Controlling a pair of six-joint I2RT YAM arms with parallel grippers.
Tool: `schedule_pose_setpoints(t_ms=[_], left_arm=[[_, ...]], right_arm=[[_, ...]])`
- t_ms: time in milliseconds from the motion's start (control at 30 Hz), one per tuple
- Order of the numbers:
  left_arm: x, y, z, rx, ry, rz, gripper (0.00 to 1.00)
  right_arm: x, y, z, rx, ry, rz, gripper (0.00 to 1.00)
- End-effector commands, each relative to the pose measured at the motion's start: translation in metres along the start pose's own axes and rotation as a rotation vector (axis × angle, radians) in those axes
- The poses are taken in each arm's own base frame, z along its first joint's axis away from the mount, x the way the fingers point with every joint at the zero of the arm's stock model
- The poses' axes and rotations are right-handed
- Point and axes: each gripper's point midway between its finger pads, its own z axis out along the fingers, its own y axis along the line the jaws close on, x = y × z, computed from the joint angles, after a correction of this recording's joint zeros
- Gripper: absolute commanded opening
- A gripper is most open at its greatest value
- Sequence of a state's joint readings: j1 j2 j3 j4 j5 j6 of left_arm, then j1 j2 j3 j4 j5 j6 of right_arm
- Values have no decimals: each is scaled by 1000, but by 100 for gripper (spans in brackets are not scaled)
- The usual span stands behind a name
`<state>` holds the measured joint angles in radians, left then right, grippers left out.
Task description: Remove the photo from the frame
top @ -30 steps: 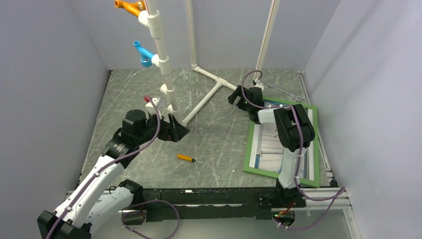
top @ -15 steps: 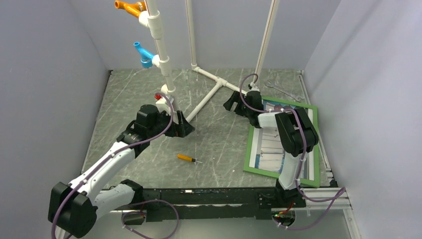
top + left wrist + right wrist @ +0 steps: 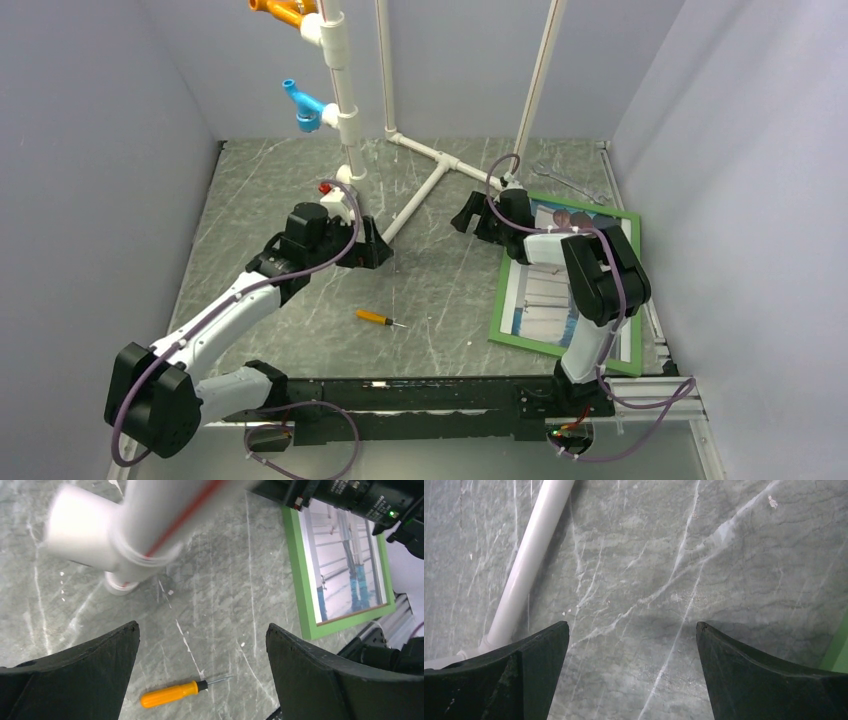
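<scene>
The green frame (image 3: pixel 499 295) lies flat at the right of the table with the photo (image 3: pixel 535 295) inside it, face up, partly covered by my right arm. In the left wrist view the frame (image 3: pixel 299 570) and the photo (image 3: pixel 345 560) sit at the upper right. My right gripper (image 3: pixel 465 215) is open and empty just left of the frame's far left corner. Its wrist view (image 3: pixel 631 625) shows bare table between the jaws and a green sliver of frame (image 3: pixel 838 650) at the right edge. My left gripper (image 3: pixel 378 252) is open and empty beside the white stand's upright; its wrist view (image 3: pixel 201 627) looks down on the table.
A white pipe stand (image 3: pixel 420 190) spreads over the middle back, its upright carrying an orange fitting (image 3: pixel 280 12) and a blue fitting (image 3: pixel 305 105). An orange-handled screwdriver (image 3: pixel 378 318) lies centre front. A wrench (image 3: pixel 565 180) rests behind the frame. Grey walls enclose three sides.
My left arm has reached forward and to the right, and the stand's upright with its fittings has shifted right. My right gripper has moved slightly left and nearer. Both stay open.
</scene>
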<state>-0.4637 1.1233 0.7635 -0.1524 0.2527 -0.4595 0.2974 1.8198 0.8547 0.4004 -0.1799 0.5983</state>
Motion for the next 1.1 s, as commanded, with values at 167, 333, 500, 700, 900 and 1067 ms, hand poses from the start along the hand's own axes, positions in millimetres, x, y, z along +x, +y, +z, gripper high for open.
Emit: schedule_pose_setpoints(t_ms=[167, 333, 500, 700, 900, 1067], left_arm=[[-35, -1, 1, -22, -96, 5, 99], [-23, -13, -1, 54, -67, -7, 99], [-14, -25, -9, 125, -38, 0, 99], [-3, -31, -26, 154, -18, 18, 99], [4, -34, -40, 173, -17, 29, 99], [11, -35, -43, 188, -14, 17, 99]], right_arm=[[7, -2, -8, 4, 24, -14, 100], [6, -1, -12, 17, 28, -14, 100], [5, 9, -28, 56, 43, -60, 100], [23, 16, -57, 156, 91, -156, 100], [43, -13, -88, 322, 121, -137, 100], [40, -31, -113, 434, 91, -104, 98]])
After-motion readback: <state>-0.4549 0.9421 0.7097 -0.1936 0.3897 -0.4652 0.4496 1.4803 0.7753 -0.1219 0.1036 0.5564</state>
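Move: The photo frame's middle lies about 22 cm to the right of the right hand, 13 cm back and 5 cm lower. The stand's right foot is some 12 cm ahead and 9 cm right of that hand; its left foot is 20 cm left and 5 cm back. From the left hand the frame is about 43 cm right, 1 cm ahead and 16 cm below, while the stand's left upright is roughly 7 cm ahead and 2 cm left. The left hand, which seems to bear on the stand's left upright at first, comes away from it, about 4 cm back and 3 cm up. The right hand draws back about 10 cm with a shallow rise and dip, then drifts right towards the frame's left edge, rolling some 20 degrees with its left side going down and its fingers tipping downward. Both grippers stay open. ##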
